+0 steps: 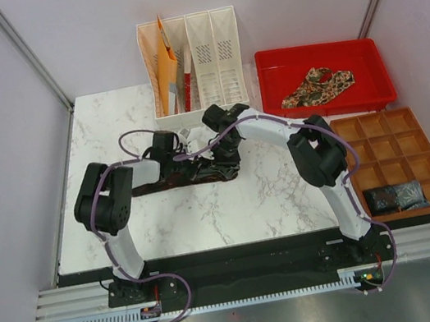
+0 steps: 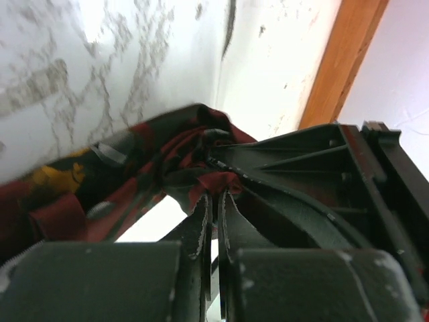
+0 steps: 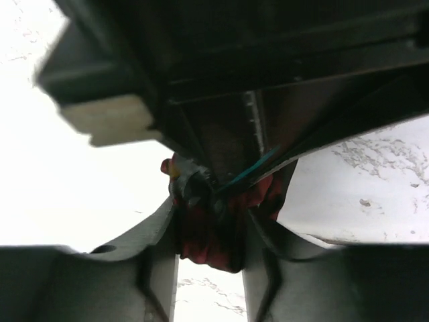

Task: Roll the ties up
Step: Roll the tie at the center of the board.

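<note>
A dark maroon tie (image 1: 151, 187) lies across the marble table (image 1: 209, 220), its right end bunched between both grippers. My left gripper (image 1: 185, 159) is shut on a red fold of that tie (image 2: 134, 181), and the left gripper (image 2: 218, 194) has its fingertips almost touching. In the right wrist view the tie's bunched end (image 3: 208, 241) fills the gap between the fingers of the right gripper (image 3: 218, 215), touching both. The right gripper (image 1: 225, 159) stands just right of the left one. A tan paisley tie (image 1: 318, 86) lies in the red tray (image 1: 265, 64).
A white file rack (image 1: 215, 44) with orange folders (image 1: 163, 66) stands close behind the grippers. At the right sits a wooden compartment tray (image 1: 396, 150) with a dark rolled bundle (image 1: 396, 197) in a front cell. Its wooden edge (image 2: 338, 60) shows in the left wrist view.
</note>
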Robot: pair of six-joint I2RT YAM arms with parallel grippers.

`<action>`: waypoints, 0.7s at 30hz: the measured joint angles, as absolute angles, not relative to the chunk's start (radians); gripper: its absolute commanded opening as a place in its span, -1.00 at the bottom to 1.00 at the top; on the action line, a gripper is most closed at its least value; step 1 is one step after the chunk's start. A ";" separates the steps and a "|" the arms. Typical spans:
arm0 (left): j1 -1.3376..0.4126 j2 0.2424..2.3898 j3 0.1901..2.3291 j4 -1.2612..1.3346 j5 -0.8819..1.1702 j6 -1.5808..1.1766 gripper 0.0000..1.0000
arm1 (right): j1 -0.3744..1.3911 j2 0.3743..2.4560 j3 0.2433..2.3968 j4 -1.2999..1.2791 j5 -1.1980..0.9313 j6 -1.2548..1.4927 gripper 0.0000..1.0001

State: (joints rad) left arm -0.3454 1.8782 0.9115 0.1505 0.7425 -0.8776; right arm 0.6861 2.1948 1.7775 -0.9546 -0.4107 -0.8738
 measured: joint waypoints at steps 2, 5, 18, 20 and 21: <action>-0.342 1.901 0.946 0.110 0.736 -0.845 -0.96 | 0.680 2.197 1.777 -0.953 -0.417 -0.864 0.38; -0.332 1.932 0.990 0.056 0.710 -0.803 -0.96 | 0.663 2.197 1.777 -0.957 -0.452 -0.856 0.65; -0.320 1.947 1.037 -0.059 0.636 -0.710 -0.96 | 0.554 2.196 1.723 -0.813 -0.604 -0.706 0.96; -0.320 1.943 1.037 -0.064 0.630 -0.710 -0.96 | 0.558 2.194 1.703 -0.783 -0.635 -0.678 0.96; -0.321 1.942 1.036 -0.065 0.628 -0.710 -0.96 | 0.560 2.192 1.692 -0.767 -0.645 -0.666 0.96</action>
State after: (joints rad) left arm -0.3206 1.9419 1.0359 -0.0647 0.6285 -0.7097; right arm 0.5602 2.1921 1.6924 -0.7673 -0.6449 -0.6662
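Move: The rolled end of the tie lies right at the right hand's finger pads, about 1 cm below them and level with them otherwise. From the left hand, already shut on a fold of the tie, this end is some 3 cm to the right and 2 cm lower. The flat tail's middle lies about 14 cm to the left of the left hand, 1 cm nearer the base and 3 cm lower; the white organizer stands roughly 20 cm straight ahead of that hand, its middle about 5 cm higher. Keeping its shut fingers on the fold, the left hand sinks about 2.5 cm towards the board while easing some 2 cm forward and 2 cm to its left, its fingertips tipping about 10 degrees more steeply down. The right hand opens from partly open to wide, lets go of the rolled end and shifts nearly 3 cm forward with a small swing right, then comes back left and slightly back, turning about 15 degrees clockwise as its fingers slant more to the left, to stand open around the end. ##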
